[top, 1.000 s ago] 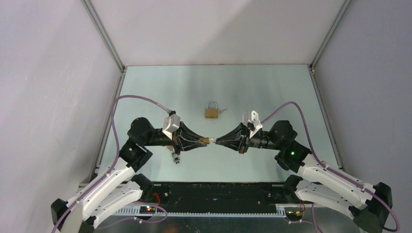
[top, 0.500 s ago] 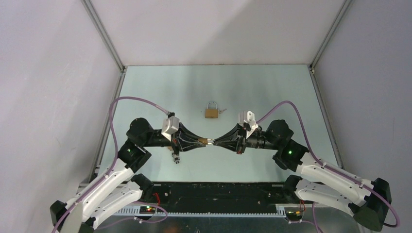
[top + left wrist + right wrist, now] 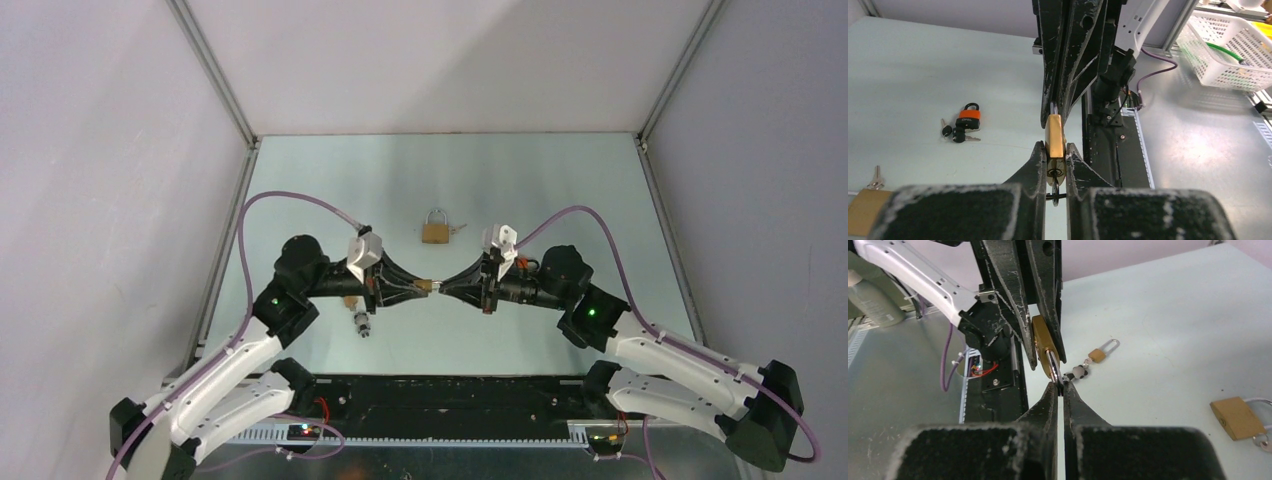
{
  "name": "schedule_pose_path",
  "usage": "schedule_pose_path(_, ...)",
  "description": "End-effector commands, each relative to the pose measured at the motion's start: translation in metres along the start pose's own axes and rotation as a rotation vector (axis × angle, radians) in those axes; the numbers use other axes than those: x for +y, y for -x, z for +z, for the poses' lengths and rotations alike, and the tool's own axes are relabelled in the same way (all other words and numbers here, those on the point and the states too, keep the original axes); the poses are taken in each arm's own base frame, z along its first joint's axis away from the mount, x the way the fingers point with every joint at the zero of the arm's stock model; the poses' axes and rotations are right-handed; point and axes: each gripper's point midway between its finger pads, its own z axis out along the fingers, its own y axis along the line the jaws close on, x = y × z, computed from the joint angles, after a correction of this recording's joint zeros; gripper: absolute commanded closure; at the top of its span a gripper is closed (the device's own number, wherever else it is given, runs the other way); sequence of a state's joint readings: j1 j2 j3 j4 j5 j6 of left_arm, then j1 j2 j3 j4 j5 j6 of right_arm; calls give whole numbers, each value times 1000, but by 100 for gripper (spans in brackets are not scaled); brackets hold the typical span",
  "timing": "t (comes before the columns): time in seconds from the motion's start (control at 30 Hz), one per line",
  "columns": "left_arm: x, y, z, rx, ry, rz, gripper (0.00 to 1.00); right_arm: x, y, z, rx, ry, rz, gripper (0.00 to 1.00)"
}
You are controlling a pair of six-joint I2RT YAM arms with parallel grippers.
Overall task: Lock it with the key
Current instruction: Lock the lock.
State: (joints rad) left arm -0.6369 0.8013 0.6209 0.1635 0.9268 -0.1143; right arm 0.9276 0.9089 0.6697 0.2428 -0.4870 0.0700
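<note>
A brass padlock (image 3: 1054, 140) hangs above the table between both grippers. My left gripper (image 3: 1054, 150) is shut on its body. The key (image 3: 1055, 190) sits in the keyhole at the lock's bottom end, between the left fingers (image 3: 1037, 165). My right gripper (image 3: 1059, 386) is shut on the silver shackle (image 3: 1052, 362), tip to tip with the left one. From above, the lock (image 3: 428, 287) shows only as a small glint between the left gripper (image 3: 419, 287) and the right gripper (image 3: 442, 289).
A second brass padlock (image 3: 435, 230) with keys lies on the table beyond the grippers. A small long-shackled padlock (image 3: 1100, 352) lies under the left arm and an orange padlock (image 3: 968, 116) with keys under the right arm. A white basket (image 3: 1228, 50) stands off the table.
The right wrist has turned, and both have sunk slightly over the table's middle. The padlock stays gripped between them at nearly the same spot.
</note>
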Motion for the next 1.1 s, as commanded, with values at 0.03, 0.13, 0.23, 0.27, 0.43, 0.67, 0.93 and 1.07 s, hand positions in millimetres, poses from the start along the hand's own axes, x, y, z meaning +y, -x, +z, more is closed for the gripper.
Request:
schedule_pose_path(0.03,4,12,20,-39,23,36,100,27,33,17,-110,105,8,100)
schedule_pose_path(0.13,21,24,15,-80,144,25,100,7,31,4,-126,34,77,90)
schedule_pose_path(0.23,38,37,8,-129,265,-21,100,-17,32,-21,-191,-29,161,68)
schedule_pose_path(0.27,41,40,6,-141,288,-33,100,-18,34,-32,-231,-31,158,63)
schedule_pose_path(0.43,57,61,5,-241,393,-256,100,-39,46,-67,-333,-150,187,43)
schedule_pose_path(0.67,73,78,3,-371,477,-492,100,-72,72,-78,-523,-322,446,29)
schedule_pose_path(0.93,72,92,9,-521,406,-766,97,-110,67,-56,-559,-433,734,26)
schedule_pose_path(1.07,71,93,13,-543,377,-812,98,-107,80,-41,-580,-369,757,27)
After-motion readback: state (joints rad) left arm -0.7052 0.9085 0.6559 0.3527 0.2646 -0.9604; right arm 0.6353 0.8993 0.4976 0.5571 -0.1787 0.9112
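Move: The small brass lock's body is already in the left fingers, its middle about 1 cm to that hand's right, straight ahead 0 and level; from the right hand, which still pinches the shackle, it lies some 3 cm left. About 24 cm below the right hand, the big padlock lies roughly 25 cm ahead and 1 cm left, the orange lock some 19 cm ahead and 19 cm right. The right fingers open off the shackle, backing right 8 cm; both hands swing forward about 10 cm, left keeping hold. ##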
